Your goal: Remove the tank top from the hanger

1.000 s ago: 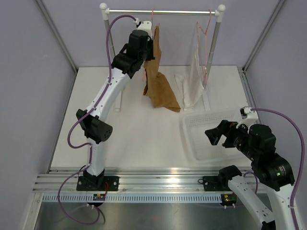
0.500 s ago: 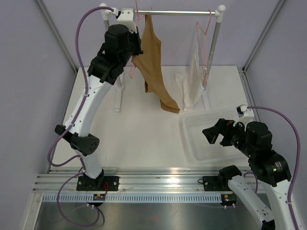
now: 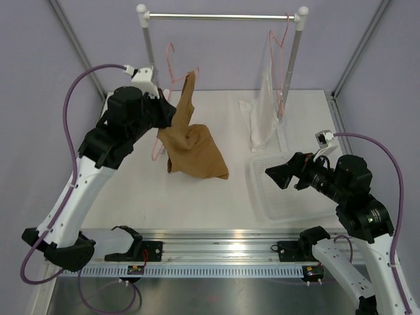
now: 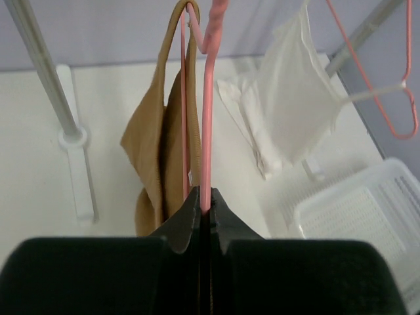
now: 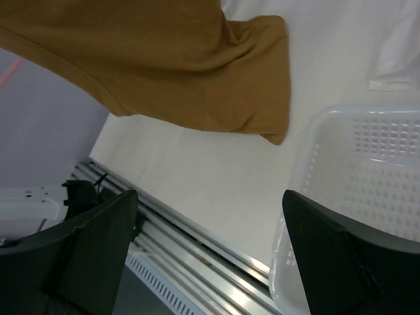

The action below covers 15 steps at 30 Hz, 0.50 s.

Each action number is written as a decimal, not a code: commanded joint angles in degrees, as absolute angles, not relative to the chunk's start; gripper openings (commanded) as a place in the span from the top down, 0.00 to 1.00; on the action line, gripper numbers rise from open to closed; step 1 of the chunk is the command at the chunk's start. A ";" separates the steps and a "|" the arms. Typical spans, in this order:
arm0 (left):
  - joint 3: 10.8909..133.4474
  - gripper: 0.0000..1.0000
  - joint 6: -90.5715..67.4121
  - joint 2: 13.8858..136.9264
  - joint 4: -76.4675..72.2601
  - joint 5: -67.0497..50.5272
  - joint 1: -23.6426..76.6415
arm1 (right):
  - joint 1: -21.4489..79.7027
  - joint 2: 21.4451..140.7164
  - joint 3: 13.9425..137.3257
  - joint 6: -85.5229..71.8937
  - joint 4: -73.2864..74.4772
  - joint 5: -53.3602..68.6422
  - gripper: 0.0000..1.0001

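Note:
The tan tank top point(image 3: 191, 147) hangs on the pink hanger point(image 3: 172, 62), which is off the rail and held over the left middle of the table. The garment's lower part bunches low near the tabletop. My left gripper point(image 3: 164, 113) is shut on the hanger's wire. In the left wrist view the wire of the hanger point(image 4: 209, 118) runs up from my left gripper point(image 4: 205, 200), with the tank top point(image 4: 157, 144) draped just behind it. My right gripper point(image 3: 279, 177) is open and empty above the basket. The right wrist view shows the right gripper point(image 5: 210, 195) below the tank top point(image 5: 164, 59).
The clothes rack's rail point(image 3: 216, 16) spans the back. A white sheer garment point(image 3: 266, 111) hangs there on another pink hanger point(image 3: 281, 39) at the right post. A white perforated basket point(image 3: 289, 200) sits at the right front. The rack's left post point(image 4: 46, 85) stands near my left gripper.
My left arm has taken the hanger with the tank top off the rail and swung it toward the left front. My right gripper has shifted slightly left, still open.

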State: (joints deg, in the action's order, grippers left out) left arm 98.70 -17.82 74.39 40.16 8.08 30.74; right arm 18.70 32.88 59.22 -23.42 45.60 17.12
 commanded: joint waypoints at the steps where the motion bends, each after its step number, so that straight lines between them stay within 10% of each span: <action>1: 88.02 1.00 -22.32 62.19 34.99 -2.07 31.55 | 18.98 35.15 58.01 -27.76 30.52 30.90 0.00; 15: 47.56 1.00 -34.10 30.15 22.85 -10.90 37.88 | 37.87 64.85 60.02 -33.40 9.32 11.02 0.04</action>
State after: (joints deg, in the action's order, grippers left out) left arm 48.99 -30.13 34.13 32.10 -7.73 37.69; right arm 33.32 61.41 57.17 -34.00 15.35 21.10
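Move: The left hand already pinches the near shoulder of the hanger, off the rack, with the tank top's middle about 6 cm ahead of it, 5 cm right and 18 cm lower. For the open, empty right hand the tank top lies roughly 21 cm ahead, 24 cm left and 7 cm lower. From the right hand the white basket is about 13 cm ahead, 14 cm right and 27 cm down; the white top hangs some 38 cm ahead, 3 cm left and 12 cm lower. Keeping its pinch on the hanger, the left hand draws it back towards the base and down, about 16 cm back and 14 cm lower, slowing towards the end while it turns some 20 degrees clockwise, tips its fingers down a little and lets its left side sink. The right hand, fingers staying wide open, swings about 13 cm left and 7 cm forward to meet the tank top at the hanger's free shoulder, rising slightly before sinking just below its starting height and turning some 15 degrees counter-clockwise; it comes close, with no touch to be seen. ##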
